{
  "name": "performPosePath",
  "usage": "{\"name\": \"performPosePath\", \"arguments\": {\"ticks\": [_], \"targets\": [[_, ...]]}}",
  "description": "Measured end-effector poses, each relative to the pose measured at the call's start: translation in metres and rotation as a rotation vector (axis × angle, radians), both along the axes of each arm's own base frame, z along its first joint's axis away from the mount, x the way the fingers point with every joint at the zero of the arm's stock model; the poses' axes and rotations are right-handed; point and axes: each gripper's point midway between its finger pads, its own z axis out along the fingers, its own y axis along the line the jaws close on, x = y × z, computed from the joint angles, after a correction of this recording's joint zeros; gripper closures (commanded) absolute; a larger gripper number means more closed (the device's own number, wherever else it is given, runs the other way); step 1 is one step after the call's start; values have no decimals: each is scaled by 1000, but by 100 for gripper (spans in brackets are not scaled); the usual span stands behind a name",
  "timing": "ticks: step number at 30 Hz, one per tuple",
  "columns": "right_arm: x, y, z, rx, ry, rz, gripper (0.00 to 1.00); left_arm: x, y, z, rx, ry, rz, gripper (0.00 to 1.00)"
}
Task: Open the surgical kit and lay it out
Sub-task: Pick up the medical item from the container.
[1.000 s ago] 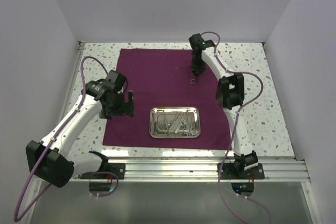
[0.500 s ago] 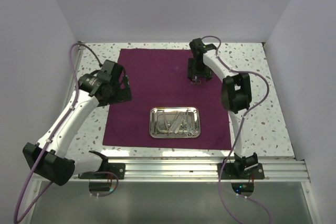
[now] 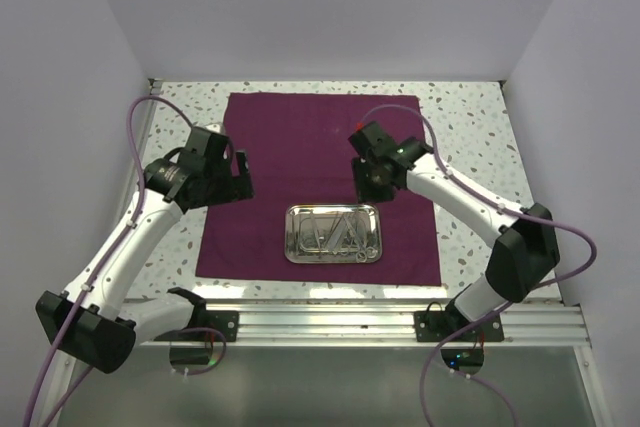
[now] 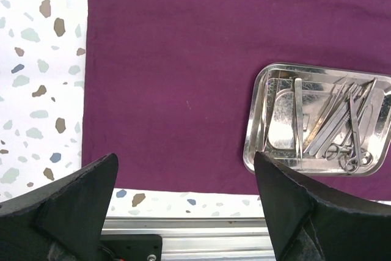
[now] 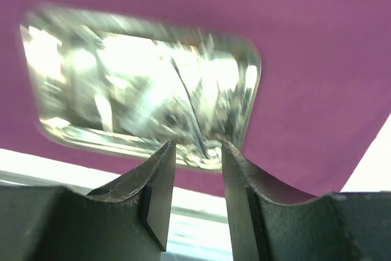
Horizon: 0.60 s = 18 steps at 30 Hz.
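Note:
The maroon cloth wrap lies spread flat on the table. The steel tray sits on its near part and holds several thin silver instruments, among them ring-handled forceps. My right gripper hangs just beyond the tray's far right corner. In the right wrist view the right gripper has its jaws partly apart with nothing between them, above the blurred tray. My left gripper hovers over the cloth's left part. The left gripper is wide open and empty, with the tray to its right.
White speckled tabletop borders the cloth on all sides. An aluminium rail with both arm bases runs along the near edge. Plain walls close in the left, back and right.
My right gripper opened over a small ring-handled instrument on the far cloth, then swung back toward the tray with its jaws narrowing. The left gripper drifted slightly toward the far side and stayed open.

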Motion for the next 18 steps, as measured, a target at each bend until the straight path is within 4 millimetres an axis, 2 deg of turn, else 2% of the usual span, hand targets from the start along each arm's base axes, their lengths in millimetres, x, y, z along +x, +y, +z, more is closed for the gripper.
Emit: {"name": "performPosePath", "arguments": {"ticks": [3, 5, 12, 18], "targets": [[-30, -8, -46, -70, 123, 4, 61, 0, -2, 0, -4, -4, -14, 4], [-45, -14, -64, -105, 177, 5, 61, 0, -2, 2, -4, -14, -26, 4], [-55, 2, -81, -120, 201, 44, 62, -12, 2, 2, -15, -38, -35, 5], [-66, 21, -99, -143, 222, 95, 63, -25, 7, -7, -15, -37, -34, 5]]}}
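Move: For the right hand, the scissors on top of the pile in the tray lie about 7 cm back, 2 cm to the left and 13 cm below. At much the same height, the flat scalpel handles lie 7 cm back and 6 cm left, the lone tweezers 7 cm back and 12 cm left. The laid-out scissors are some 22 cm ahead and 4 cm right. From the left hand, the tray scissors are roughly 28 cm right, 3 cm back and 16 cm down. Down and back towards the scissors in the tray, the right hand drops about 10 cm and draws back some 7, quickly at first, then slower, drifting slightly right and then left again. Its fingers tip nearer to vertical and stay part-open, ending close over the scissors with no touch to be seen. The open, empty left hand eases back a couple of centimetres. ##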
